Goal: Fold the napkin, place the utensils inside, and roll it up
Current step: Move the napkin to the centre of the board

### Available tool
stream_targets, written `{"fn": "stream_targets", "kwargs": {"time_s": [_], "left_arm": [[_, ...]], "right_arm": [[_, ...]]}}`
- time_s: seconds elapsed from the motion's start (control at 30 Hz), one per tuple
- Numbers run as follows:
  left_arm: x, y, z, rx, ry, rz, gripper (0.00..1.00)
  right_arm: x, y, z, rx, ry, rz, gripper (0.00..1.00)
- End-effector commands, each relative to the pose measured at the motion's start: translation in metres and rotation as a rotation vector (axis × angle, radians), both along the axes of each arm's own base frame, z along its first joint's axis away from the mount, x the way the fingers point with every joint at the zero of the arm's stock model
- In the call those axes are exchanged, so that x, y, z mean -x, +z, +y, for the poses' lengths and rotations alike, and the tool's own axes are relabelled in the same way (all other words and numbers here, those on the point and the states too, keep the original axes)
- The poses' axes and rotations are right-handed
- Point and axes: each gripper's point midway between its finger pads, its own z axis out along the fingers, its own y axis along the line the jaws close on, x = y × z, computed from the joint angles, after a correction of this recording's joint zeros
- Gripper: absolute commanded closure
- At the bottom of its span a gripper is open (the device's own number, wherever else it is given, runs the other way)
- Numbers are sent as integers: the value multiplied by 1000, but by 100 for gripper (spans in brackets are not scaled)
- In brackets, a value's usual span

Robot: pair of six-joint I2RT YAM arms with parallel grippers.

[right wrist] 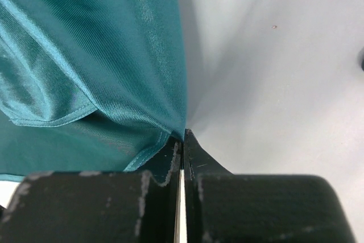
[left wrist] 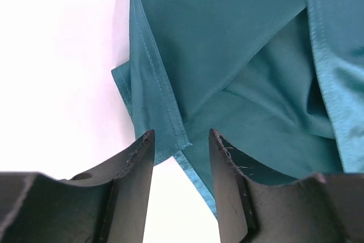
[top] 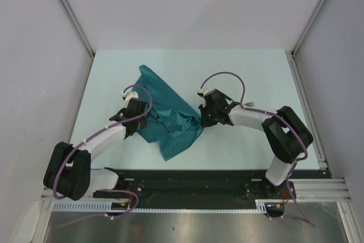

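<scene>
The teal napkin (top: pixel 170 119) lies crumpled on the pale table between the two arms. My right gripper (top: pixel 203 119) is shut on its right corner, and the wrist view shows the cloth (right wrist: pixel 85 55) pinched at the tips of that gripper (right wrist: pixel 183 135). My left gripper (top: pixel 142 122) sits at the napkin's left side. Its jaws stand apart in the left wrist view (left wrist: pixel 181 135), with a hemmed corner of the cloth (left wrist: pixel 239 55) reaching in between the tips. Of the utensils only gold tips and part of a dark handle show behind the right arm.
The pale table (top: pixel 256 72) ends in metal frame rails at the left (top: pixel 68 9) and right (top: pixel 307 101). A black base rail (top: pixel 187 183) runs along the near edge. Purple cables loop over both wrists.
</scene>
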Motion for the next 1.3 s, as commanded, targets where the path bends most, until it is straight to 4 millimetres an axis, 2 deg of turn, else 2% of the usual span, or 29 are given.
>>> {"fn": "stream_targets", "kwargs": {"time_s": [0.0, 0.37, 0.5, 0.73, 0.8, 0.87, 0.9, 0.93, 1.03, 1.07, 1.1, 1.13, 1.2, 1.27], "left_arm": [[-7, 2, 0, 16, 32, 11, 53], [-9, -20, -1, 49, 33, 92, 56], [-3, -32, 1, 71, 47, 125, 66], [6, -42, 0, 89, 44, 150, 73], [5, -35, 0, 97, 42, 126, 76], [4, -28, -1, 103, 33, 102, 78], [5, -27, 0, 104, 34, 97, 81], [5, -26, -1, 110, 30, 95, 84], [5, -22, -2, 116, 21, 89, 88], [5, -21, -2, 119, 21, 84, 88], [5, -17, -3, 122, 19, 72, 88], [4, -14, -2, 124, 21, 63, 88], [4, -8, -1, 130, 23, 42, 88], [4, -5, -2, 145, 20, 30, 89]], "right_arm": [[-8, 14, -1, -14, -9, -28, 100], [-12, 17, -6, -22, -22, -32, 100], [-13, 19, -7, -23, -25, -38, 100], [-16, 30, -7, -33, -29, -49, 100], [-18, 40, -6, -28, -29, -55, 97], [-18, 50, -11, 12, -29, -79, 88], [-18, 62, -2, 20, -7, -112, 83], [-22, 69, -4, 59, -24, -153, 72], [-13, 91, 16, 91, 31, -215, 59], [-9, 90, 19, 105, 44, -210, 57], [-2, 92, 32, 105, 64, -214, 55], [-5, 99, 37, 109, 50, -234, 52], [-2, 96, 45, 122, 55, -231, 48], [6, 93, 65, 81, 111, -229, 47]]}}
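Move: The left gripper, half open, has the napkin's folded left edge directly beneath it, about 4 cm down. From this hand the napkin's middle is some 11 cm to the right and 1 cm back, its far corner about 23 cm ahead and 1 cm left. The right gripper already holds the napkin's right edge between its fingers. From the right hand, the nearest utensil handle lies roughly 12 cm ahead and 10 cm right, the fork tines 8 cm ahead and 20 cm right. Lower the left gripper about 3.5 cm onto the napkin's left edge, tipping the fingers a little steeper, pinch the folded edge and raise the hand slightly with it. Meanwhile keep the right edge pinched and draw it about 1 cm right and slightly forward; only once the left fingers are closing well, open the right ones, let go, lift some 9 cm and swing left over the napkin. ##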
